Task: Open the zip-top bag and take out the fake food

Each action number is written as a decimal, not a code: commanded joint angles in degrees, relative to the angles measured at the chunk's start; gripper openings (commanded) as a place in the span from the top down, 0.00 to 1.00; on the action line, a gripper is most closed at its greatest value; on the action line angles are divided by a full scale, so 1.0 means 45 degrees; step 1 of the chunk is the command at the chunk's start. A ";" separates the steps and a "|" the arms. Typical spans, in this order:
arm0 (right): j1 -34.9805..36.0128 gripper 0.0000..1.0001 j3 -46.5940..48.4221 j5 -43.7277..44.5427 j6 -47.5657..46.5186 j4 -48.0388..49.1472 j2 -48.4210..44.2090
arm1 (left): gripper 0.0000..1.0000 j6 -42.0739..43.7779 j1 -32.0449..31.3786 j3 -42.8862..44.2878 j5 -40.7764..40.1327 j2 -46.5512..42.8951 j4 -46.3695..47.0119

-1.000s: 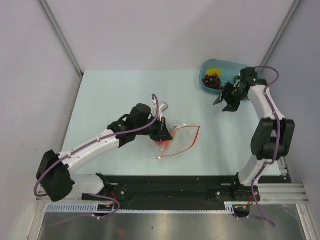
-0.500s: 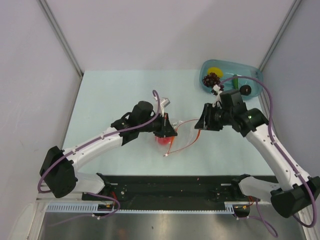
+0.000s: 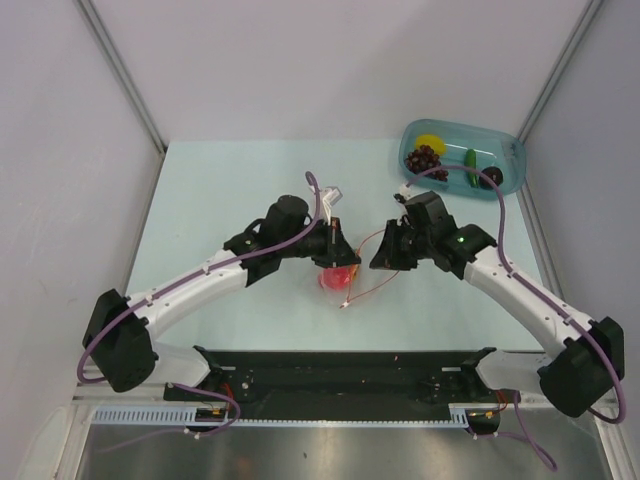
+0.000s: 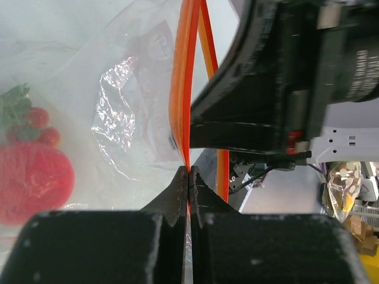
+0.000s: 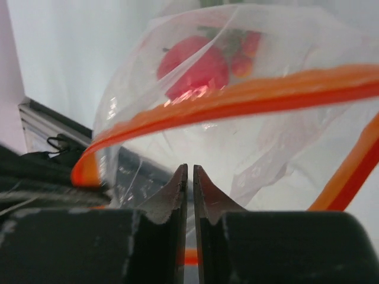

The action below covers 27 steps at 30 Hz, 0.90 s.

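Observation:
The zip-top bag point(image 3: 362, 262) hangs between my two grippers at the table's middle, its mouth open. My left gripper point(image 3: 338, 252) is shut on the orange zipper strip point(image 4: 180, 89); the strip runs into the closed jaws point(image 4: 189, 171). My right gripper point(image 3: 383, 255) is shut on the opposite lip of the bag, its jaws point(image 5: 189, 168) nearly touching with orange showing between them. A red round fruit point(image 3: 335, 277) lies inside the bag, also seen in the left wrist view point(image 4: 32, 183) and the right wrist view point(image 5: 195, 65).
The teal tray point(image 3: 512, 160) stands at the back right. It holds a yellow piece point(image 3: 430, 143), a purple grape bunch point(image 3: 423, 160), a green vegetable point(image 3: 470, 158) and a dark round piece point(image 3: 491, 176). Walls close in on both sides.
My right arm has swung from the tray leftward to the bag and closed on its lip. My left gripper has kept its hold and shifted slightly right with the bag.

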 commanded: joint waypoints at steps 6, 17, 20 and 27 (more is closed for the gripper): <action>0.0099 0.88 -0.0799 0.0840 0.0589 0.3115 0.1327 | 1.00 -0.0376 -0.0894 0.0666 -0.0710 -0.0162 0.0257; 0.0236 0.86 -0.2009 -0.0015 0.1859 0.5343 0.2423 | 1.00 -0.0845 -0.1324 0.0902 -0.0731 0.0659 0.0570; 0.0353 0.80 -0.2283 -0.0917 0.1762 0.5637 0.2385 | 1.00 -0.0825 -0.1324 0.0687 -0.0828 0.0582 0.0550; 0.0665 0.54 -0.3182 -0.2050 0.1430 0.6904 0.2793 | 1.00 -0.0786 -0.1324 0.0277 -0.1238 0.0366 0.0199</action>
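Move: The red fruit in the bag lies roughly 8 cm to the right hand's left, 3 cm farther out and 13 cm below. The small tomatoes sit about 3 cm beyond it and 3 cm to its right. The bag's orange-rimmed mouth is close under the right fingers, centred some 2 cm to their left and 3 cm down. From the left hand, still pinching the rim, the fruit is about 4 cm ahead, 3 cm left and 16 cm down. Down and to the left the right hand dives about 8 cm through the bag's mouth towards the red fruit, reaching forward a little at first and then drawing back, its fingers spreading from nearly shut to under half open late on. The left hand keeps its pinch on the orange rim and draws it some 3 cm to the right and back. ##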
